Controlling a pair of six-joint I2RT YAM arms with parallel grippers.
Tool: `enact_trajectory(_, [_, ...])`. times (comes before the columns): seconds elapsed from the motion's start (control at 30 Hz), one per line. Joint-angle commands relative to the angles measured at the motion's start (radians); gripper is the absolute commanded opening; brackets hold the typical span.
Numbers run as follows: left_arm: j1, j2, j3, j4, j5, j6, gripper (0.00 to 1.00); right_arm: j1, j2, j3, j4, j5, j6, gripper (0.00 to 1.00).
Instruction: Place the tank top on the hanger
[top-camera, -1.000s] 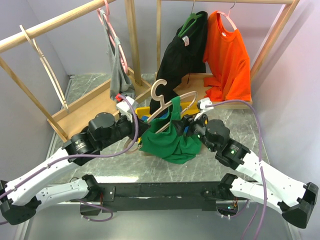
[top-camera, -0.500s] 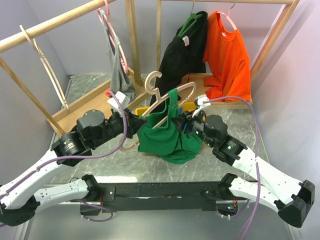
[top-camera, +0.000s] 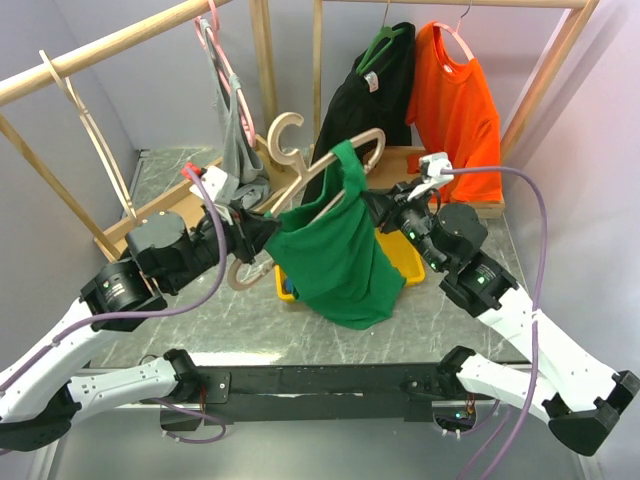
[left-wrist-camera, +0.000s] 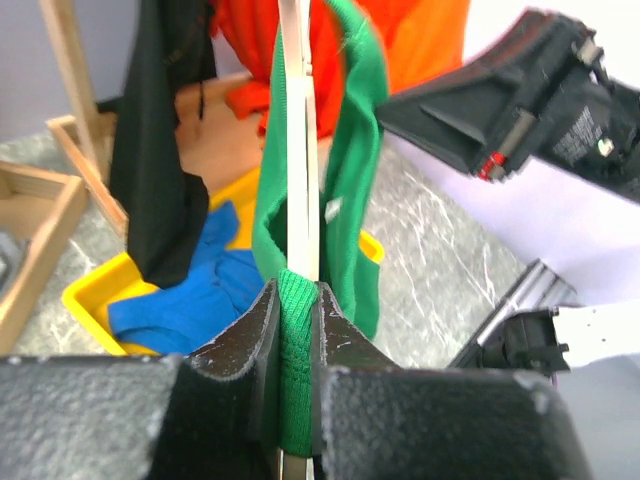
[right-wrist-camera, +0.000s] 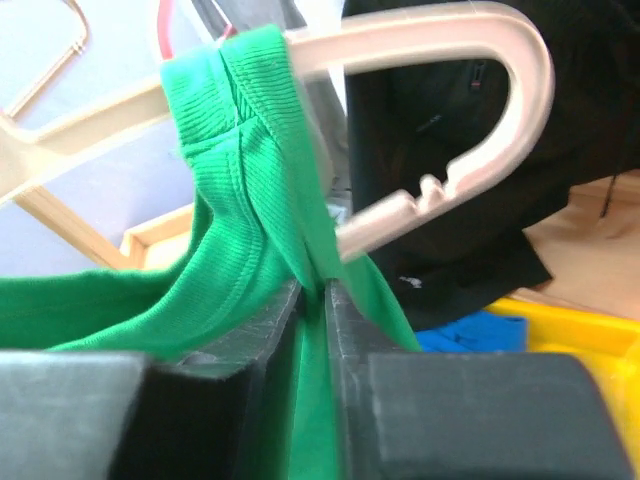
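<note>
The light wooden hanger (top-camera: 335, 165) is held tilted in the air, its hook (top-camera: 283, 135) pointing up and back. The deep green tank top (top-camera: 335, 262) hangs from it, one strap looped over the right shoulder of the hanger. My left gripper (top-camera: 262, 232) is shut on the hanger's lower arm with a green strap wrapped over it; the left wrist view shows the gripper (left-wrist-camera: 296, 300), the hanger bar (left-wrist-camera: 300, 150) and the tank top (left-wrist-camera: 352, 150). My right gripper (top-camera: 375, 207) is shut on the tank top fabric just below the hanger's end; the right wrist view shows the gripper (right-wrist-camera: 322, 292), the tank top (right-wrist-camera: 240, 130) and the hanger (right-wrist-camera: 500, 80).
A yellow bin (top-camera: 405, 263) holding a blue garment (left-wrist-camera: 190, 300) sits under the tank top. Behind hang a black shirt (top-camera: 365, 110), an orange shirt (top-camera: 455, 110) and a grey top (top-camera: 240, 150) on wooden racks. A bare hanger (top-camera: 95, 140) hangs at far left.
Both arms have raised the hanger and tank top up and toward the back. The garment has lifted off the table, its strap is still over the hanger's shoulder, and the yellow bin shows.
</note>
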Motion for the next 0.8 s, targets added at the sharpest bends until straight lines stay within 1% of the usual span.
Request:
enact_trajectory(0.0, [-0.001,-0.013,0.093,0.033,-0.112,0.000,0.01,-0.006,-0.056,-0.054,0.029,0.029,0.008,0.54])
enact_trajectory(0.03, [0.001,-0.010,0.107,0.026,-0.124,-0.002,0.01,-0.006,-0.076,-0.080,0.040,0.044,0.011,0.63])
enact_trajectory(0.07, [0.001,-0.004,0.126,0.015,-0.147,0.000,0.01,-0.008,-0.094,-0.138,0.049,0.045,0.011,0.78])
enact_trajectory(0.1, [0.001,0.001,0.162,-0.005,-0.155,0.001,0.01,-0.006,-0.135,-0.169,0.055,0.043,0.012,0.84])
enact_trajectory(0.13, [-0.001,0.015,0.181,-0.016,-0.164,0.004,0.01,-0.008,-0.155,-0.239,0.089,0.039,0.028,0.90])
enact_trajectory(0.17, [0.001,0.022,0.196,-0.022,-0.167,0.013,0.01,-0.008,-0.192,-0.278,0.122,0.007,0.032,0.98])
enact_trajectory(0.2, [-0.001,0.028,0.222,-0.031,-0.170,0.018,0.01,-0.008,-0.212,-0.318,0.145,-0.009,0.037,1.00])
enact_trajectory(0.23, [-0.001,0.039,0.232,-0.033,-0.175,0.021,0.01,-0.006,-0.226,-0.406,0.171,-0.014,0.060,1.00])
enact_trajectory(0.3, [0.001,0.050,0.254,-0.031,-0.174,0.036,0.01,-0.008,-0.249,-0.488,0.250,-0.044,0.086,1.00])
enact_trajectory(0.33, [-0.001,0.062,0.264,-0.033,-0.177,0.039,0.01,-0.008,-0.249,-0.558,0.279,-0.052,0.106,1.00])
enact_trajectory(0.37, [0.001,0.068,0.271,-0.034,-0.177,0.046,0.01,-0.006,-0.242,-0.588,0.329,-0.058,0.117,1.00])
enact_trajectory(0.43, [-0.001,0.088,0.299,-0.036,-0.178,0.049,0.01,-0.006,-0.225,-0.643,0.375,-0.078,0.134,1.00])
enact_trajectory(0.47, [-0.001,0.094,0.308,-0.037,-0.178,0.052,0.01,-0.006,-0.199,-0.652,0.420,-0.084,0.137,1.00])
enact_trajectory(0.53, [-0.001,0.107,0.330,-0.037,-0.178,0.053,0.01,-0.006,-0.162,-0.654,0.451,-0.101,0.140,1.00])
enact_trajectory(0.6, [-0.001,0.111,0.345,-0.033,-0.180,0.053,0.01,-0.008,-0.087,-0.645,0.491,-0.113,0.138,1.00])
enact_trajectory(0.67, [-0.001,0.113,0.357,-0.028,-0.181,0.050,0.01,-0.002,-0.006,-0.619,0.521,-0.159,0.135,1.00])
enact_trajectory(0.77, [-0.001,0.114,0.371,-0.026,-0.183,0.049,0.01,0.042,0.077,-0.594,0.561,-0.179,0.131,1.00])
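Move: The left hand holds the hanger and a strap; the right pinches the tank top. The tank top's lower hem hangs about 26 cm below the right hand, 4 cm back and 5 cm left. The hanger's far end is roughly 8 cm ahead of that hand and 7 cm above, the yellow bin some 7 cm ahead, 3 cm left and 35 cm below. From the left hand the hem is level ahead, 14 cm right and 29 cm below. Right lets go, opens wide and sinks 22 cm towards the tank top's hem; left raises the hanger 7 cm. ##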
